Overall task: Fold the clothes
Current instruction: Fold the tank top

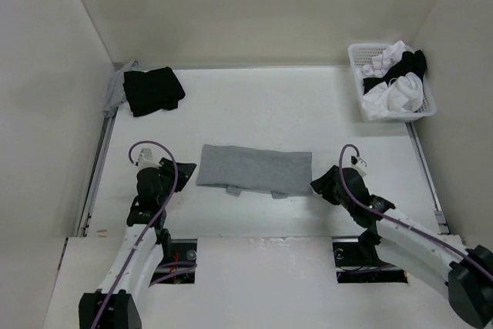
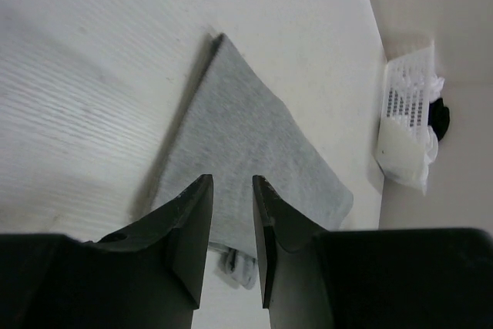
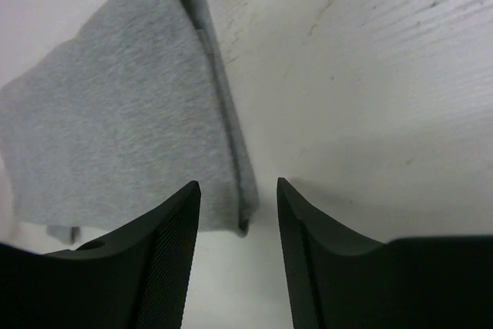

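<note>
The clothes [image 1: 254, 169], a light-grey top, lie folded into a flat long rectangle at the middle of the table, with two small tabs of fabric poking out along the near edge. My left gripper [image 1: 181, 169] sits at the rectangle's left end, jaws apart and holding nothing. In the left wrist view the grey fabric [image 2: 246, 136] lies beyond the left gripper [image 2: 232, 181]. My right gripper [image 1: 317, 185] is at the right end, open. In the right wrist view the right gripper [image 3: 237, 184] is partly open, with the near right corner of the clothes [image 3: 115, 113] lying on the table between the fingers, untouched.
A black folded garment [image 1: 154, 90] lies at the back left on a bit of grey cloth [image 1: 117, 88]. A white basket [image 1: 391, 82] with white and black bundled clothes stands at the back right, also seen as the basket [image 2: 404, 113]. Walls enclose three sides.
</note>
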Motion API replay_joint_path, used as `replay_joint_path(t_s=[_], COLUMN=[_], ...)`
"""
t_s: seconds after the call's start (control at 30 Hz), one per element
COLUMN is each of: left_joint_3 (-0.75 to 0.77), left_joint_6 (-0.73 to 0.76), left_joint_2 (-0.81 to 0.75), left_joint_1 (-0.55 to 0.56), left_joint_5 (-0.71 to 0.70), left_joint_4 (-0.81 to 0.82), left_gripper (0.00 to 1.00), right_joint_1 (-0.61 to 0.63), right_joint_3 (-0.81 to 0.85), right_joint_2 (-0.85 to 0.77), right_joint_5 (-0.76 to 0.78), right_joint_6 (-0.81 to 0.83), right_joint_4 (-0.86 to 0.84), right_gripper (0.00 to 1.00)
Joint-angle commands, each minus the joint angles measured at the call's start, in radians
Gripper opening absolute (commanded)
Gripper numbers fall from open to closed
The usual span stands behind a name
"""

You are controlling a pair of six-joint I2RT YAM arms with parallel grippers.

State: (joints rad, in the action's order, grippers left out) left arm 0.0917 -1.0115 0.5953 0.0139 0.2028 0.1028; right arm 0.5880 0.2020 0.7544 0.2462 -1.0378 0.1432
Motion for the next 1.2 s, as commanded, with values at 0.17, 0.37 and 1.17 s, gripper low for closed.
replay_joint_path(t_s=[0.17, 0.37, 1.17], left_joint_3=[0.129, 0.138, 0.143], left_joint_6=[0.05, 0.047, 0.039], left_joint_2=[0.162, 0.293, 0.184], left_joint_1=[0.302, 0.402, 0.473], left_joint_5=[-0.198, -0.233, -0.203], left_joint_4=[0.204, 0.342, 0.318], left_gripper=[0.25, 0.25, 0.25], right_joint_1=[-0.093, -0.122, 0.152], right_joint_3=[0.073, 0.085, 0.503], right_joint_2=[0.25, 0.381, 0.305], right_joint_5=[-0.11, -0.211, 0.067], right_joint_6=[0.078, 0.044, 0.266], right_joint_4=[-0.261, -0.387, -0.039], right_gripper=[0.47, 0.36, 0.0])
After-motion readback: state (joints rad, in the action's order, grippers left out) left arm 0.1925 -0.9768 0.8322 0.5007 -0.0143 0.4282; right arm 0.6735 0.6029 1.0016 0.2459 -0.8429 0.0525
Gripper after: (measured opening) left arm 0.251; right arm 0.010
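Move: The tank top lies folded into a wide strip, and its right end is about 4 cm ahead of my open right hand, 2 cm to its left and 2 cm below; its middle is some 19 cm left and 4 cm ahead. One strap tip pokes out roughly 11 cm left and 3 cm back, the other about 26 cm left and 2 cm back. From my left hand the tank top's middle is around 19 cm to the right, level with it and 6 cm lower. My right hand reaches forward about 4 cm, slightly left and down, shuts its fingers on the middle of the tank top's right edge, then lifts it some 14 cm, swinging left over the strip and tipping up. Meanwhile my left hand, still part open, sweeps right over the strip's left end, turning clockwise, and finally rises a little. ##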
